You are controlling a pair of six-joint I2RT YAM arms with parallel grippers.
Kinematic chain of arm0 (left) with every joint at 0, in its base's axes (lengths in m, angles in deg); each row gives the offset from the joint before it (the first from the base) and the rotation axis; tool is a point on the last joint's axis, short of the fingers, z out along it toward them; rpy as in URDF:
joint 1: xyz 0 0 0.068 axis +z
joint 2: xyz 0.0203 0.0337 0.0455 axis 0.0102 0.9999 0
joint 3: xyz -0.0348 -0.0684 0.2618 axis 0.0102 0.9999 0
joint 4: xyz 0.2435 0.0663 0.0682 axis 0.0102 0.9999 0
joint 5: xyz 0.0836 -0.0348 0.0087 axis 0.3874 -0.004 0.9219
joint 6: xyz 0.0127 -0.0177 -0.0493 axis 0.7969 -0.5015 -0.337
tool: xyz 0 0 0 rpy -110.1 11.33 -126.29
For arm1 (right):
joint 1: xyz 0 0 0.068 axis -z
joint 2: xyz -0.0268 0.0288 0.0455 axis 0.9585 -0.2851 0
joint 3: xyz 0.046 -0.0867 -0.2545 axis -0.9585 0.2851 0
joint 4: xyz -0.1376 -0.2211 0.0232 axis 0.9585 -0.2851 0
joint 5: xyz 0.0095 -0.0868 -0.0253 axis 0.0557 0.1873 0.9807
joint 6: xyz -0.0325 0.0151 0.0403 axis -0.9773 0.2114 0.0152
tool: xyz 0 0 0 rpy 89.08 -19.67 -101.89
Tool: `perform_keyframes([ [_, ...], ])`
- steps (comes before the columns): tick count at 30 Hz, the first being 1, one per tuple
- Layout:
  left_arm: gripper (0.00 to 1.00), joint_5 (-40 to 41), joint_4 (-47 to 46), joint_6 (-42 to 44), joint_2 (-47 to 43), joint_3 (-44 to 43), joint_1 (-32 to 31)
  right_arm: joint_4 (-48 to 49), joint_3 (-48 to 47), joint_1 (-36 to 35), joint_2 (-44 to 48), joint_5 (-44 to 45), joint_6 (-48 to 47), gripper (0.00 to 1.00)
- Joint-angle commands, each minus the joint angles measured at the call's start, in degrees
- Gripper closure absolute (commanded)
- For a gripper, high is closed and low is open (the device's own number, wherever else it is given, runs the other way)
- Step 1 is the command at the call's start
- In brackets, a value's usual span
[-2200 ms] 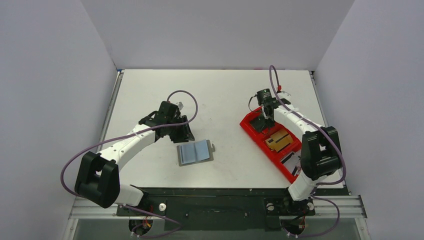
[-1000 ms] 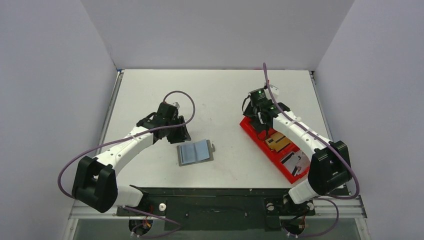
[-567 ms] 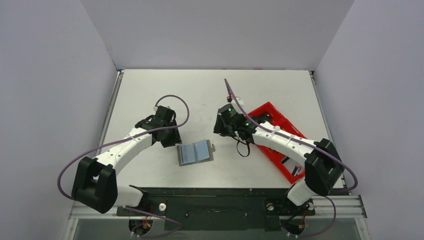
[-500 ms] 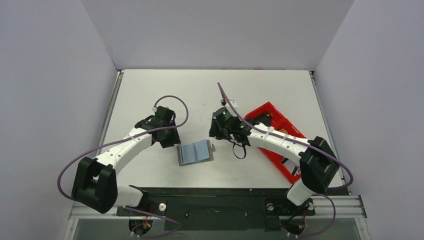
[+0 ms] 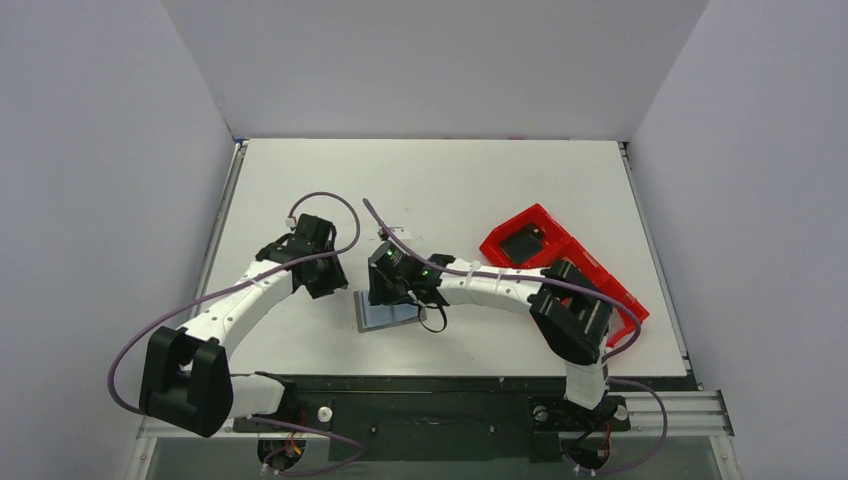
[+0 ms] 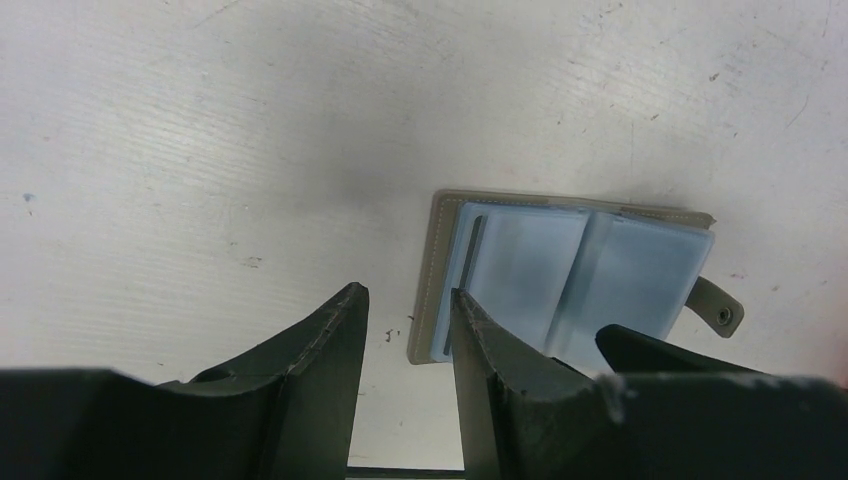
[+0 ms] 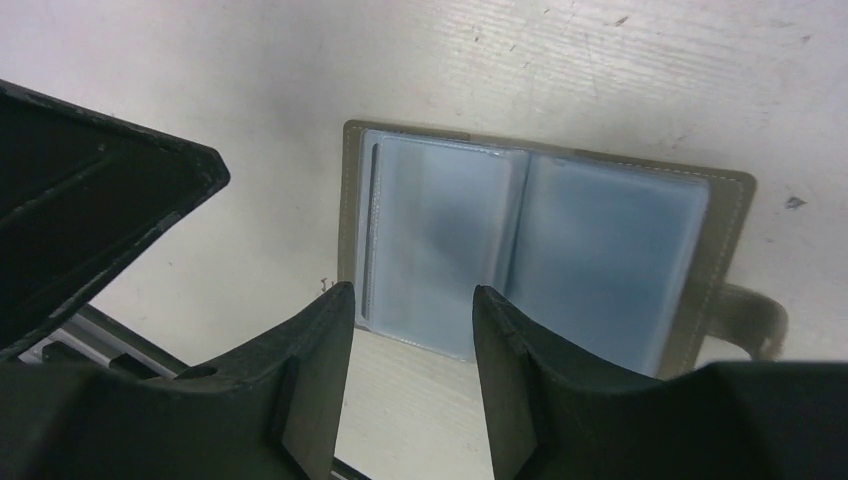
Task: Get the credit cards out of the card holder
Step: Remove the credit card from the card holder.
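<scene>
The card holder point(image 5: 398, 318) lies open and flat on the white table, blue-grey pockets up, its small tab point(image 7: 748, 316) on one side. In both wrist views its pockets point(image 6: 575, 270) point(image 7: 540, 245) look blue-grey, and no credit cards show in any view. My right gripper point(image 5: 386, 298) point(image 7: 413, 298) hangs open just above the holder's near-left part, nothing between its fingers. My left gripper point(image 5: 324, 284) point(image 6: 405, 305) is open too, beside the holder's left edge, one fingertip point(image 6: 468, 315) over that edge.
A long red tray point(image 5: 500, 232) lies at the right, with a black block point(image 5: 522, 243) in its far end; the right arm's links cover its middle. The two grippers are close together at the holder.
The right arm has swung from the red tray leftward across the table to the card holder. The left gripper has shifted slightly left. The holder has not moved.
</scene>
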Motion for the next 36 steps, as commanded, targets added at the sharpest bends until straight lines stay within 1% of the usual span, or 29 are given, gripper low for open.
perform_keyframes([
  [1,0.66,-0.8,-0.1,0.3,-2.1,0.5,1.5,1.1,-3.3,-1.0,-3.0,-0.1,-1.1,0.56],
  [9,0.66,-2.5,-1.4,-0.1,-2.2,1.7,2.2,-3.9,-6.7,-2.9,-7.7,5.8,-3.2,0.53],
  [17,0.66,-3.4,-2.2,-0.1,-1.8,2.1,2.2,-5.5,-7.7,-3.8,-10.3,6.3,-3.2,0.52],
  [21,0.66,-4.2,-2.7,0.0,-1.7,2.4,2.2,-7.5,-8.2,-3.8,-11.5,6.6,-2.9,0.54],
  [25,0.66,-5.1,-3.4,0.5,-1.2,2.6,2.2,-8.6,-7.8,-3.6,-12.4,6.7,-2.6,0.64],
  [26,0.66,-5.1,-3.5,0.6,-1.2,2.8,2.2,-8.6,-7.5,-3.5,-12.4,6.5,-2.4,0.69],
  [28,0.66,-6.6,-3.9,0.8,-1.3,3.1,2.2,-8.2,-6.1,-3.2,-12.1,6.2,-2.2,0.77],
  [29,0.66,-7.2,-4.1,0.9,-1.3,3.2,2.2,-7.6,-5.2,-3.0,-11.7,6.0,-2.2,0.80],
  [30,0.66,-7.5,-4.4,1.0,-1.3,3.3,2.2,-7.1,-4.5,-2.9,-11.0,5.6,-2.1,0.84],
  [36,0.67,-10.8,-5.8,2.1,0.4,3.7,1.3,-2.8,1.5,-0.5,-8.1,3.0,-1.2,0.95],
])
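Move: The open card holder's middle lies almost directly below the right hand, about 2 cm to its right and 6 cm down. Its left page centres about 1 cm to the hand's left and its right page some 5 cm to the right, both level with the hand. The clasp lies about 10 cm right and 1 cm ahead. From the left hand, the holder's middle is roughly 11 cm right, 2 cm back and 7 cm below. Straight down about 5 cm onto the open card holder goes the right hand, its fingers swinging some 10 degrees nearer to vertical. Holding low beside the fold, it shuts them nearly fully, pinching the left page's clear film there. The left hand, opening unchanged, eases back and down about 1.5 cm each towards the holder's left side without touching it. ##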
